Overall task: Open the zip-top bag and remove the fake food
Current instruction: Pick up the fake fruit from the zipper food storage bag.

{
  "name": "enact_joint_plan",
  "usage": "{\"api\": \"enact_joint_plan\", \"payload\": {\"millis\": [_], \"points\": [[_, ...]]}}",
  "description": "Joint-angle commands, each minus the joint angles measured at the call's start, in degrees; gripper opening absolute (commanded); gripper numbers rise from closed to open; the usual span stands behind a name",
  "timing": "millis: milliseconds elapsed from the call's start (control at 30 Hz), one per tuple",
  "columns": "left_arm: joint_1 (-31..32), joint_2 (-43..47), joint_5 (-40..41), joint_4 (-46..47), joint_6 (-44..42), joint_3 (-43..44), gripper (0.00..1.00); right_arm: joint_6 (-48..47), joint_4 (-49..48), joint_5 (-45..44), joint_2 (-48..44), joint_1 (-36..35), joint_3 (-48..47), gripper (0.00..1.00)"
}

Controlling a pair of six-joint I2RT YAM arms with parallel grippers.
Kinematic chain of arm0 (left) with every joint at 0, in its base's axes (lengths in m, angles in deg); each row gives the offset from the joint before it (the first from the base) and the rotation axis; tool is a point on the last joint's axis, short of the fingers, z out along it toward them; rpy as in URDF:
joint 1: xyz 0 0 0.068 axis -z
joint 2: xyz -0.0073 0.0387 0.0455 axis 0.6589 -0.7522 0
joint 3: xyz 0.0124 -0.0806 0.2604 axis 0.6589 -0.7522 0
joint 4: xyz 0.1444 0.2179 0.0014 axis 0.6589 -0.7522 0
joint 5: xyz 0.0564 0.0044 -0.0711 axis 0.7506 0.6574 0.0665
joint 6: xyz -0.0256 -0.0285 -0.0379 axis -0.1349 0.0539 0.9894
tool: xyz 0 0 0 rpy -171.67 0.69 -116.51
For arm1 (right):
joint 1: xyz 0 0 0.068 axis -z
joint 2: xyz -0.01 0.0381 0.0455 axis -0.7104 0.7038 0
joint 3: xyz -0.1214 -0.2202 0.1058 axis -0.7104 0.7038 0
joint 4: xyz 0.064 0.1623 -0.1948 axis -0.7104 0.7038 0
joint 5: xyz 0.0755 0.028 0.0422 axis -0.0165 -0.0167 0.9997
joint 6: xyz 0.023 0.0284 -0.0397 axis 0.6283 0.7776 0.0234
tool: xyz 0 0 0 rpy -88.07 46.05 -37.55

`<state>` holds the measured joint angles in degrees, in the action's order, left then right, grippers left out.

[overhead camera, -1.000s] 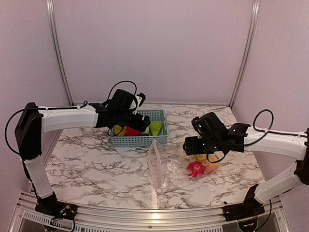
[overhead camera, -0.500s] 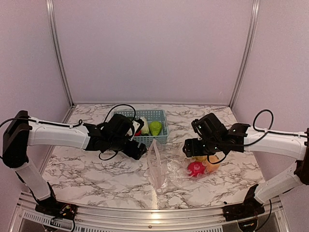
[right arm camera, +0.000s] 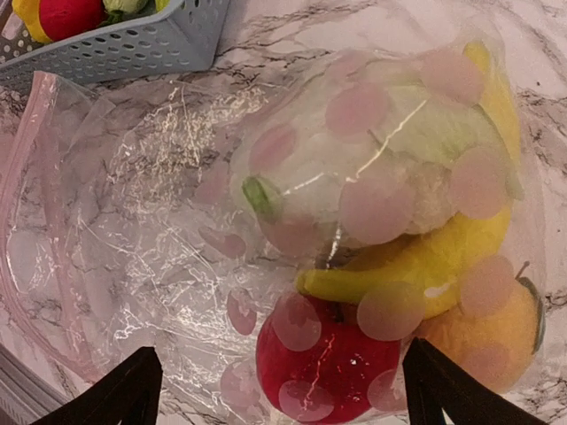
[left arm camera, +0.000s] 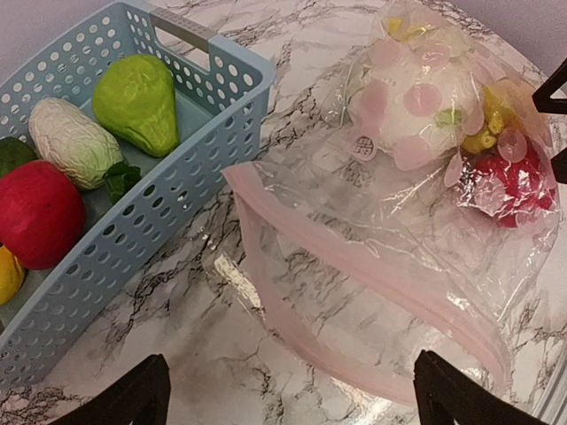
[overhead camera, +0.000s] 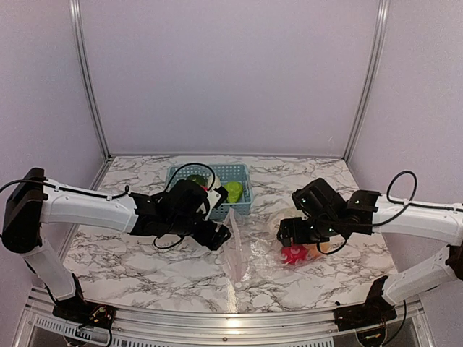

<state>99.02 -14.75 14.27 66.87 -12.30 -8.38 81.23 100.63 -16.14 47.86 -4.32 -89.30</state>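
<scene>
The zip-top bag (overhead camera: 249, 249) lies on the marble, clear with pink dots. Its pink zipper strip (left arm camera: 354, 270) faces left and stands parted. Fake food sits in its right end: a red apple (right arm camera: 328, 363), a yellow banana (right arm camera: 416, 261), an orange (right arm camera: 483, 336) and a white cauliflower (right arm camera: 354, 168). My left gripper (overhead camera: 221, 235) is open just left of the bag's mouth, and the strip shows between its fingers in the wrist view (left arm camera: 288, 398). My right gripper (overhead camera: 300, 237) is open above the bagged food, its fingertips either side of the apple (right arm camera: 283, 390).
The light blue basket (overhead camera: 242, 173) stands behind the bag at centre back. In it lie a green pear-shaped fruit (left arm camera: 137, 102), a pale cabbage (left arm camera: 71, 142), a red fruit (left arm camera: 35, 212) and a yellow one (left arm camera: 7, 274). Walls close in the table.
My left arm has left the basket and swung forward and right to the bag's mouth. My right gripper has opened wider and shifted slightly right above the food.
</scene>
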Motion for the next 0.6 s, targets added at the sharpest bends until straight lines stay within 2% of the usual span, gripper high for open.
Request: {"api": "enact_joint_plan", "payload": {"millis": [0, 233, 400, 467, 567], "points": [[1.1, -1.5, -1.2, 2.0, 0.2, 0.7, 0.99, 3.9, 3.2, 1.0, -2.3, -1.9, 1.1, 0.92], [2.1, -3.0, -2.2, 2.5, 0.0, 1.3, 0.99, 8.2, 2.7, 0.5, -4.5, -2.2, 4.6, 0.86], [2.4, -3.0, -2.2, 2.6, 0.1, 1.4, 0.99, 10.0, 4.9, -2.4, -5.5, -0.8, 4.2, 0.75], [2.4, -3.1, -2.1, 2.5, 0.1, 1.5, 0.99, 10.0, 4.2, -2.5, -6.0, 0.0, 4.6, 0.66], [2.4, -3.1, -2.0, 2.4, 0.1, 1.5, 0.99, 9.6, 3.0, -1.7, -5.6, 1.6, 5.3, 0.41]]}}
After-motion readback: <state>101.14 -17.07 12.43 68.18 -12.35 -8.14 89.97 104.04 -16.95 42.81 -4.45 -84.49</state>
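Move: The red fruit lies almost under my right hand, about 6 cm down and a centimetre or so back and to the right. From that hand, the banana is some 3 cm ahead and 4 cm right, the orange fruit 1 cm ahead and 8 cm right, and the white cabbage 9 cm straight ahead. From my left hand, the bag mouth is about 4 cm ahead, 5 cm right and 8 cm down; the basket is 20 cm ahead and 3 cm left. I draw my right hand back nearly 3 cm, sinking and swinging about as far right over the red fruit, then ease slightly forward and up as the wrist turns about 10 degrees clockwise and the fingers close from wide to about half, either side of the bagged fruit; touch can't be made out. My left hand, fingers still wide, edges back, right and down some 2.5 cm towards the bag mouth. ##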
